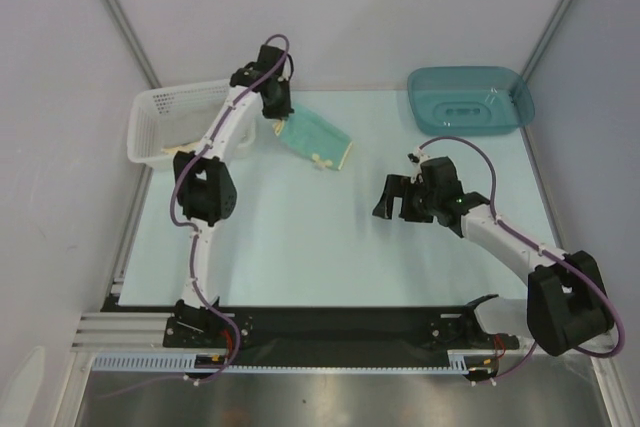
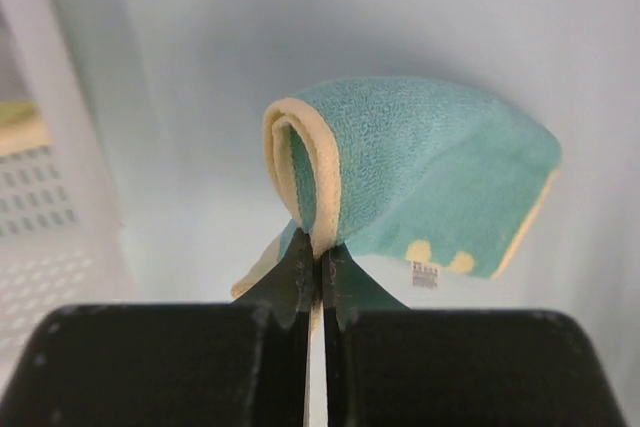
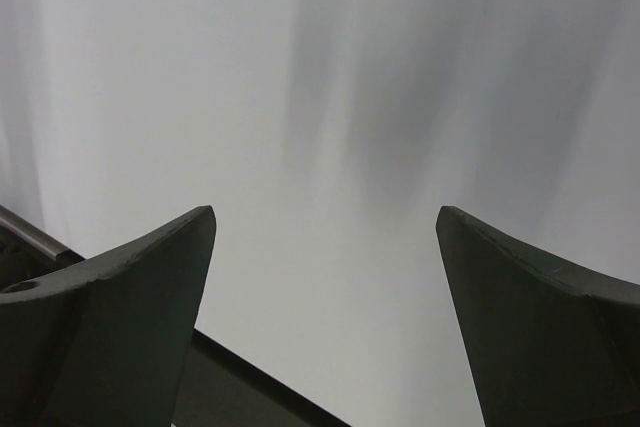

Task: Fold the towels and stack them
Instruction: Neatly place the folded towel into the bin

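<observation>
A teal-faced towel [image 1: 314, 140] with a pale yellow back hangs over the far left of the table, pinched at one edge by my left gripper [image 1: 279, 123]. The left wrist view shows the jaws of my left gripper [image 2: 321, 250] shut on the towel's [image 2: 430, 172] rolled yellow rim, the cloth drooping away with a small tag at its lower edge. My right gripper [image 1: 392, 199] hovers open over mid-table, right of centre, well apart from the towel. In the right wrist view the right gripper [image 3: 325, 219] holds nothing and faces only the white table top and its edge.
A white mesh basket [image 1: 150, 123] stands at the far left with pale yellow cloth [image 1: 178, 143] inside, close behind the left arm. A teal plastic bin [image 1: 470, 97] sits at the far right. Metal frame posts run up both back corners.
</observation>
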Motion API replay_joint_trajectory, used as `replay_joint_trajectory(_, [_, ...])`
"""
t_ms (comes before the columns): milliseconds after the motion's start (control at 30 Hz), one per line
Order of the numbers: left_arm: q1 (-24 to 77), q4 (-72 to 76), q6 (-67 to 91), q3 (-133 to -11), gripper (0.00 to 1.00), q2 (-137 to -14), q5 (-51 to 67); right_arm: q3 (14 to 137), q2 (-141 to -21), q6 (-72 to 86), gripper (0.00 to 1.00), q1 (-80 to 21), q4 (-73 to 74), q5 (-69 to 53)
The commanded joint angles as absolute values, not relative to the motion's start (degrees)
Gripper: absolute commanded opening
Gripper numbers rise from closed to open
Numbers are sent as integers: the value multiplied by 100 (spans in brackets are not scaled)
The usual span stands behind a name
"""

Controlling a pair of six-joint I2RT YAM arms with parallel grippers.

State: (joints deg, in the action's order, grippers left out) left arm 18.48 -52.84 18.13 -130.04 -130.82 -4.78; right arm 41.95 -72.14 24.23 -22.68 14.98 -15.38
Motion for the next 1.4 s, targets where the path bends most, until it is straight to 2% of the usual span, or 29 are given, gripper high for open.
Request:
replay_joint_trajectory(0, [1565,-5704,1722,-13719,0,-13087,-562,4465,-7418,2197,100,-2215,1301,-1477])
replay_joint_trajectory(400, [774,-5538,1758,-13589,0,-12797,-835,4544,-7620,2013,100,-2101,1362,-1415])
replay_joint_trajectory(867, [159,-3640,1652,-11910,0,-12331,-1432,4667,-8041,1969,100,-2065,1318,-1266])
replay_joint_trajectory(1067, [-342,-2892,1784,-11242,0,-12076,-1266,4684,-8182,1916,100,-2065,1257,-1187])
replay_joint_trajectory(1367, [-896,-2979,1793,-11663,0,-12260,-756,4737,-8534,1916,100,-2066,1142,-1151])
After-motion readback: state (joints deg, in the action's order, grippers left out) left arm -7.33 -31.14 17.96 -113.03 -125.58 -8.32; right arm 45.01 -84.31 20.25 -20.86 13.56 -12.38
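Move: Off to the left hand's left, about 27 cm away and nearly level with it in reach, the middle of the white bin lies some 10 cm lower. Inside, the grey towel lies about 26 cm left, 1 cm ahead and 12 cm below the hand; the yellow towel's visible edge lies some 23 cm left and 4 cm back, equally low. From the right hand the bin is about 58 cm left, 24 cm ahead and 5 cm lower. Sweeping left about 26 cm, with a small drift forward, the left hand keeps its pinch on the folded teal towel's end and carries it over the white bin's right rim to above its middle, rising slightly first, then dipping, while turning some 30 degrees counter-clockwise. The right hand, empty and open, sinks about 5 cm over bare table, easing forward. ##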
